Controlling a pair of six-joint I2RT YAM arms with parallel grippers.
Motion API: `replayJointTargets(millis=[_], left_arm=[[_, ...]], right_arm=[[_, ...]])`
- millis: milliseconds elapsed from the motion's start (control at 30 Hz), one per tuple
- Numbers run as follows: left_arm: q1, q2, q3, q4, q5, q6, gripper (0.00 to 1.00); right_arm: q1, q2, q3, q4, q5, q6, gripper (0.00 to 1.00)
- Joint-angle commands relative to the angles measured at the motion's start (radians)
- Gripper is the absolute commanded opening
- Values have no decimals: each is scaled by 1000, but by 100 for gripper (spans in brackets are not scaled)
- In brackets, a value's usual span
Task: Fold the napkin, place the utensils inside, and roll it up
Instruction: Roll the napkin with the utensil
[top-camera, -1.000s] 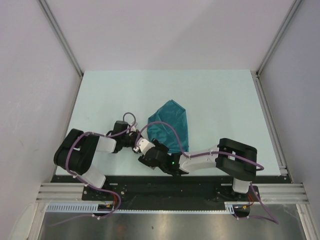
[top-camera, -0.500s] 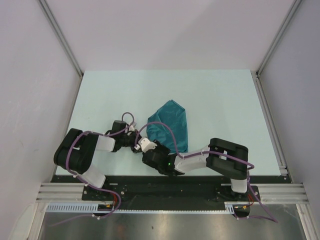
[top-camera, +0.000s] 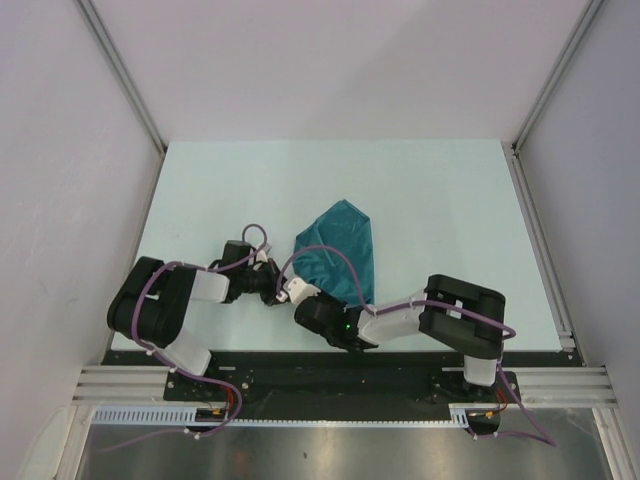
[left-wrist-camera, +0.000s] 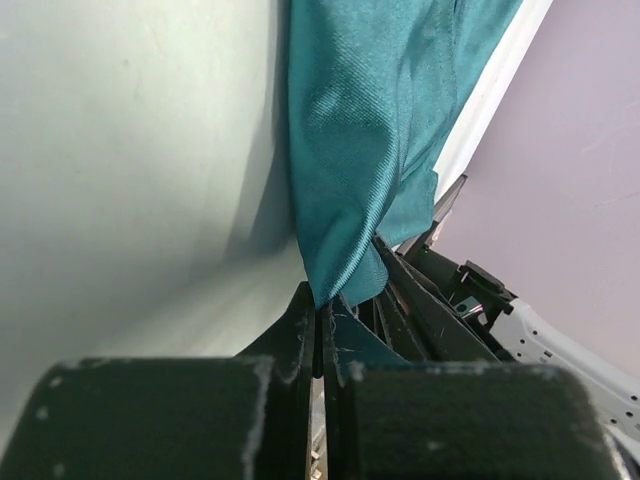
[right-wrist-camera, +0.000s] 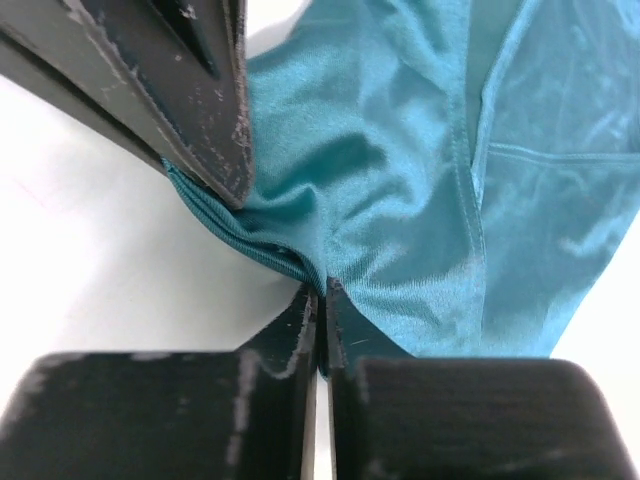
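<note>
The teal napkin (top-camera: 340, 245) lies bunched in a rough triangle on the pale table, its near-left corner lifted between both grippers. My left gripper (top-camera: 283, 284) is shut on that corner; in the left wrist view the cloth (left-wrist-camera: 360, 130) runs down into the closed jaws (left-wrist-camera: 322, 305). Right beside it my right gripper (top-camera: 300, 300) is shut on a ridge of the napkin (right-wrist-camera: 420, 180), pinched at the tips (right-wrist-camera: 322, 290). The left gripper's dark fingers (right-wrist-camera: 190, 90) cross the upper left of the right wrist view. The utensils are out of view.
The pale green table (top-camera: 420, 190) is walled on three sides by white panels. A metal rail (top-camera: 540, 240) runs along its right edge. Both arm bases sit on the black strip (top-camera: 330, 365) at the near edge.
My right gripper has gone from open to shut on the napkin, after shifting slightly to the right. The left gripper has kept its hold and place.
</note>
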Motion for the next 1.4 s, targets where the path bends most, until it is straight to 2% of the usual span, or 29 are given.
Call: replayJointTargets(millis=[0,33,133,167,267,433,633,800,1000,1367], left_arm=[[13,-7,30,8,24,51,11],[13,-12,26,17,15,53,16],[19,-47,13,20,-21,62,42],[22,-58,10,17,-31,70,53],[28,-105,-2,-1,-81,88,66],[28,-240,-14,-86,-204,148,70],[13,-420,-27,-233,-434,292,69],[-34,-619,-99,-235,-571,347,69],[-108,-750,-168,-169,-582,427,69],[-274,-765,-211,-55,-594,556,75]], right_arm=[[-46,-42,11,-56,-212,-23,0],[-54,-48,22,-74,-238,-23,0],[-89,-76,51,-156,-345,-12,0],[-98,-82,60,-200,-375,-8,0],[-128,-97,106,-301,-476,0,0],[-187,-88,189,-424,-640,8,0],[-267,-50,308,-562,-889,20,0],[-359,16,394,-644,-1093,15,0],[-437,120,459,-728,-1257,-11,0],[-497,235,572,-831,-1420,-38,0]])
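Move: Both hands already pinch the napkin's near edge, their fingertips some 2 cm apart. From the right hand the napkin's middle lies about 9 cm ahead and 4 cm to the right; its far corner is roughly 20 cm ahead and 6 cm right, its near right corner 2 cm back and 12 cm right. From the left hand the napkin's middle is about 9 cm ahead and 6 cm right, all barely below finger height. Left opens, releasing the napkin, and rises about 5 cm leftward; right, still pinching, tips down some 60 degrees. ##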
